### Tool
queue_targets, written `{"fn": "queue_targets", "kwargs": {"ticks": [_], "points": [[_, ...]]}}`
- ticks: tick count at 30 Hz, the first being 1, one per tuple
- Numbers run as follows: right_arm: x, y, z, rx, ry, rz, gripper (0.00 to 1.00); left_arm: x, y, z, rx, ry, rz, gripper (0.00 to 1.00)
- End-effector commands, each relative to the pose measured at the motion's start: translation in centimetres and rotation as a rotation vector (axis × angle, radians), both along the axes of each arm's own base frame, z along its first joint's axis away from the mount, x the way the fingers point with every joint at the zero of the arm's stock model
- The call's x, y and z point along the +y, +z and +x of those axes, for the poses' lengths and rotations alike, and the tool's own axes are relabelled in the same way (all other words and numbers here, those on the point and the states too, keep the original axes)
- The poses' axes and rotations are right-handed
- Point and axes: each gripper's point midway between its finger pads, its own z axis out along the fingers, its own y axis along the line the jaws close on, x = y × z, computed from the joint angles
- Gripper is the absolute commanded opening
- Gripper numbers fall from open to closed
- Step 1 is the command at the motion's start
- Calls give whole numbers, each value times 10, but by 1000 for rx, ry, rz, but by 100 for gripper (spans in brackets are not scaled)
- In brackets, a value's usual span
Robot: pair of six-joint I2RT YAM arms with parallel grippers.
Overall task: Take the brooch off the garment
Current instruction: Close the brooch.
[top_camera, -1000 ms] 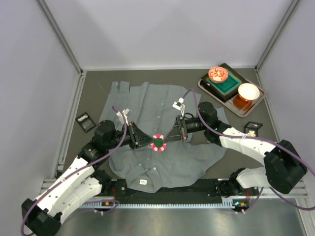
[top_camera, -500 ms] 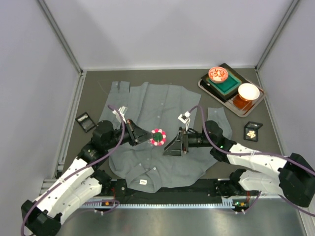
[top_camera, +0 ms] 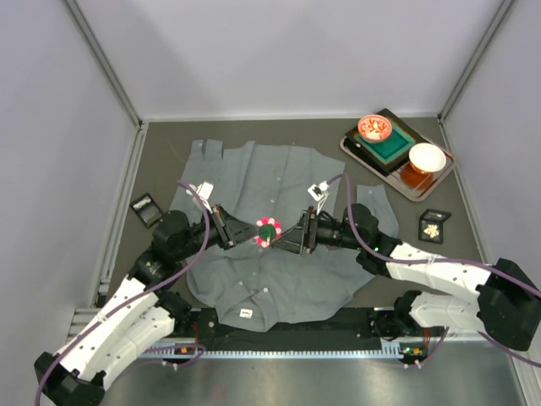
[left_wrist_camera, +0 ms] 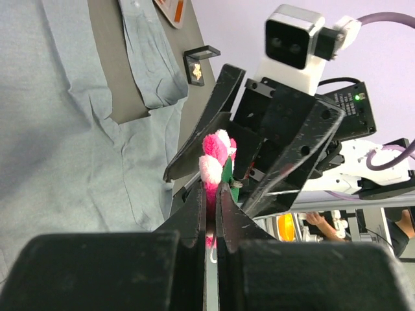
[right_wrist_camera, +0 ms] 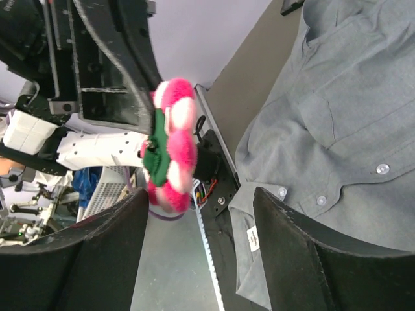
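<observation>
The brooch (top_camera: 268, 228), a ring of pink and white pompoms round a green centre, hangs clear above the garment (top_camera: 279, 173), a grey button-up shirt spread flat on the table. My left gripper (top_camera: 252, 233) is shut on the brooch's edge; in the left wrist view the pompoms (left_wrist_camera: 214, 159) stick out past the closed fingertips (left_wrist_camera: 194, 201). My right gripper (top_camera: 287, 235) faces it from the right with its jaws wide open. In the right wrist view the brooch (right_wrist_camera: 172, 155) hangs just beyond the open fingers (right_wrist_camera: 117, 246), touching neither. Shirt collar and buttons (right_wrist_camera: 337, 123) lie below.
A tray (top_camera: 359, 152) at the back right carries a red bowl (top_camera: 374, 128), a white bowl (top_camera: 427, 157) and a green block. Small black boxes lie left (top_camera: 148, 210) and right (top_camera: 434, 224) of the shirt. Grey walls close three sides.
The right gripper has opened, let go of the brooch and drawn slightly back. The left gripper has stayed shut on the brooch and kept it held above the shirt.
</observation>
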Motion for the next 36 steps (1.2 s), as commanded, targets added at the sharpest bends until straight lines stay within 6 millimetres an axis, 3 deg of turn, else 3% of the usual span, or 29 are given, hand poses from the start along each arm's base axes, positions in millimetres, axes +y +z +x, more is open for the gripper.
{"fn": "queue_targets", "kwargs": {"ticks": [1,6,12,15,18,19,21,22,23,25,29,36], "points": [[13,24,0,-44,23,86,63,3,12,4,-79,26,-25,0],[21,21,-4,-22,52,101,53,3,15,5,-72,30,-29,0],[22,16,-4,14,45,102,51,4,13,5,-64,35,-19,0],[24,10,-3,113,17,99,50,8,11,8,-75,63,6,0],[21,-14,0,300,-81,49,50,14,11,14,-104,112,15,0],[17,-35,5,371,-159,-24,49,16,8,17,-115,131,14,0],[17,-37,0,416,-199,-70,53,20,11,20,-157,160,3,0],[10,-54,4,447,-276,-146,54,22,9,24,-171,187,-5,0],[15,-44,2,442,-289,-150,54,23,13,26,-192,202,-21,0],[12,-42,9,467,-371,-180,53,28,9,31,-194,242,-24,0],[19,-23,15,537,-419,-153,43,29,5,36,-198,263,-27,0],[32,-25,8,655,-439,-202,35,29,-2,40,-218,278,-46,0]]}}
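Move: I already pinch the brooch by its near edge in my left hand, its green back up; its middle is about 4 cm right and 1 cm ahead of that hand point, level with it. From my open right hand, reaching in leftward, it lies roughly 4 cm left, 3 cm ahead and 2 cm above. The shirt collar lies some 19 cm back, 11 cm left and 20 cm below the right hand. I work my right hand in beside the pin on the brooch's back: I ease about 2 cm left, partly closing the fingers, dip roughly 5 cm as the wrist rolls some 30 degrees and swings clockwise, then rise again, narrowing the gap further. My left hand keeps its pinch and, late on, carries the brooch forward and left some 4 cm, sinking a little and turning counter-clockwise. ##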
